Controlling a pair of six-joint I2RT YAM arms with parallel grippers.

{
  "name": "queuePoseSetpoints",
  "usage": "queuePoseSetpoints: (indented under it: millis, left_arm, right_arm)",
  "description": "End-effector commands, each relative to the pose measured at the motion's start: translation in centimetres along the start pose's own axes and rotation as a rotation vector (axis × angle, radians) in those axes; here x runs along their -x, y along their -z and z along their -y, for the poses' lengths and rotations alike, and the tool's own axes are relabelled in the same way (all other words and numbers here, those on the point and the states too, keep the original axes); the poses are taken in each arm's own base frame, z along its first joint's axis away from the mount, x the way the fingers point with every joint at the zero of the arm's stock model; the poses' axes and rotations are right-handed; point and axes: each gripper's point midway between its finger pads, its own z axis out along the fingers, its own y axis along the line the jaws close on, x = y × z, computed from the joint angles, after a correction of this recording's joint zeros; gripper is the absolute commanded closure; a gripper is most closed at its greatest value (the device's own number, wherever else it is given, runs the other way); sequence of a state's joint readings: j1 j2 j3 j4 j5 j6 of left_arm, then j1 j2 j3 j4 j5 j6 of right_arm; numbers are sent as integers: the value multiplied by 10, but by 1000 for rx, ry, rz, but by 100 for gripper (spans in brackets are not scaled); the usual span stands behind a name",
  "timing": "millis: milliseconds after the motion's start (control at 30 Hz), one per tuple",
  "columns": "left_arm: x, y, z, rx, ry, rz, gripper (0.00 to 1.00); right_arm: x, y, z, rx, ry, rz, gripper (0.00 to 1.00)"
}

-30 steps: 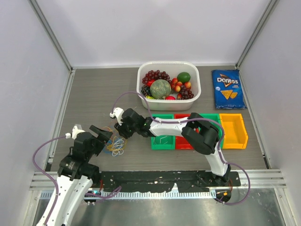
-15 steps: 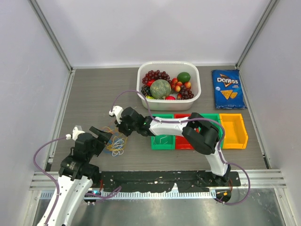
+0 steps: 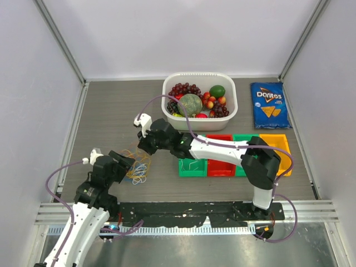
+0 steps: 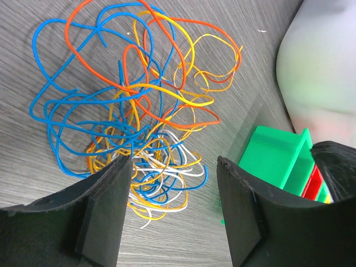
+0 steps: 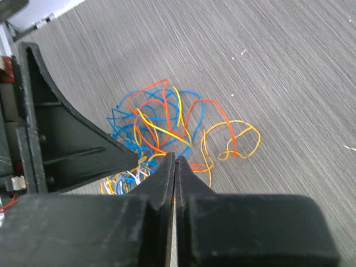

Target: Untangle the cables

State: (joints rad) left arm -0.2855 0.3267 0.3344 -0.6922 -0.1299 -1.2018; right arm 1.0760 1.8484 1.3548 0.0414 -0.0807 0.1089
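Observation:
The cables (image 3: 137, 168) lie as one tangle of thin blue, orange, yellow and white loops on the grey table, left of centre. In the left wrist view the cables (image 4: 133, 105) fill the middle. My left gripper (image 4: 173, 172) is open just in front of them, and the white and yellow loops reach in beside its left finger (image 4: 105, 206). It is also seen from above as the left gripper (image 3: 124, 165). My right gripper (image 5: 175, 158) is shut above the cables (image 5: 167, 125). Strands run under its tips, and whether one is pinched does not show. In the top view the right gripper (image 3: 143, 147) is at the tangle's far side.
A white tub (image 3: 228, 119) of fruit stands behind the tangle. A Doritos bag (image 3: 269, 104) lies at the back right. Green (image 3: 192, 167), red (image 3: 220, 168) and yellow (image 3: 278, 153) bins sit right of the cables, under the right arm. The green bin (image 4: 278, 156) is close to my left gripper.
My right gripper has shut and drawn back toward the tub, and its elbow has swung to the right. The left gripper's jaws have narrowed somewhat by the tangle.

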Motion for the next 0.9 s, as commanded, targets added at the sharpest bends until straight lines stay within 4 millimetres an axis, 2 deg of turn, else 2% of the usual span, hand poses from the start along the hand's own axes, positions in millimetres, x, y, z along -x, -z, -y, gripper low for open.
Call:
queuePoseSetpoints:
  millis: [0, 67, 100, 133, 200, 300, 333, 367, 467, 600, 633, 867]
  left_arm:
    - [10, 5, 16, -51, 22, 35, 35]
    - [15, 10, 16, -52, 29, 60, 34]
    - [17, 12, 14, -48, 32, 70, 34]
    - [18, 13, 13, -48, 36, 80, 35]
    - [18, 13, 11, -55, 37, 87, 35]
    - [17, 12, 9, -58, 44, 84, 37]
    - [16, 12, 9, -54, 46, 82, 37]
    - [16, 11, 8, -52, 48, 83, 38]
    - [16, 10, 5, -30, 43, 82, 38]
    - [17, 11, 6, -27, 44, 80, 38]
    - [17, 12, 6, -27, 44, 80, 38]
    - [16, 12, 5, -30, 47, 84, 37]
  right_arm:
    - [13, 1, -6, 42, -12, 31, 81]
    - [6, -8, 0, 33, -19, -11, 67]
    - [8, -14, 4, 16, -32, -10, 64]
    - [-4, -13, 8, -12, -41, -54, 59]
    - [-8, -14, 10, -11, -34, -63, 54]
    - [-20, -15, 4, 61, 82, -90, 53]
    - [-18, -17, 1, 88, 126, -70, 53]
    - [-24, -19, 4, 91, 166, -82, 53]
    - [-23, -30, 3, 122, 259, -56, 53]
    - [-27, -44, -6, 206, 301, -60, 52]
    - [-33, -47, -9, 228, 300, -82, 51]
    - [-40, -62, -7, 237, 315, -93, 51]
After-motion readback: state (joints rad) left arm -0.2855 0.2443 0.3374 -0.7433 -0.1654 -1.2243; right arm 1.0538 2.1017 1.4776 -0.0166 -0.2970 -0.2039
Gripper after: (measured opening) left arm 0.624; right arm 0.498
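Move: The end of the orange-red cable's loop lies about 3 cm to the right hand's left, level with it fore and aft, some 13 cm below. From that hand, the white cable bundle is 6 cm back and 5 cm left, and the thin yellow loop 5 cm ahead and 5 cm left, both on the table. From the left hand, the orange-red loop end is about 6 cm ahead, 4 cm right and 6 cm down. Open the shut right gripper to about half, then bring it down some 9 cm, easing a little to the left, towards the orange-red loop end at the tangle's right side. Pause midway in the descent, begin swinging the fingers counter-clockwise, nearly 20 degrees in all, and tip the fingertips some 10 degrees steeper, ending with them open just over the strands. ##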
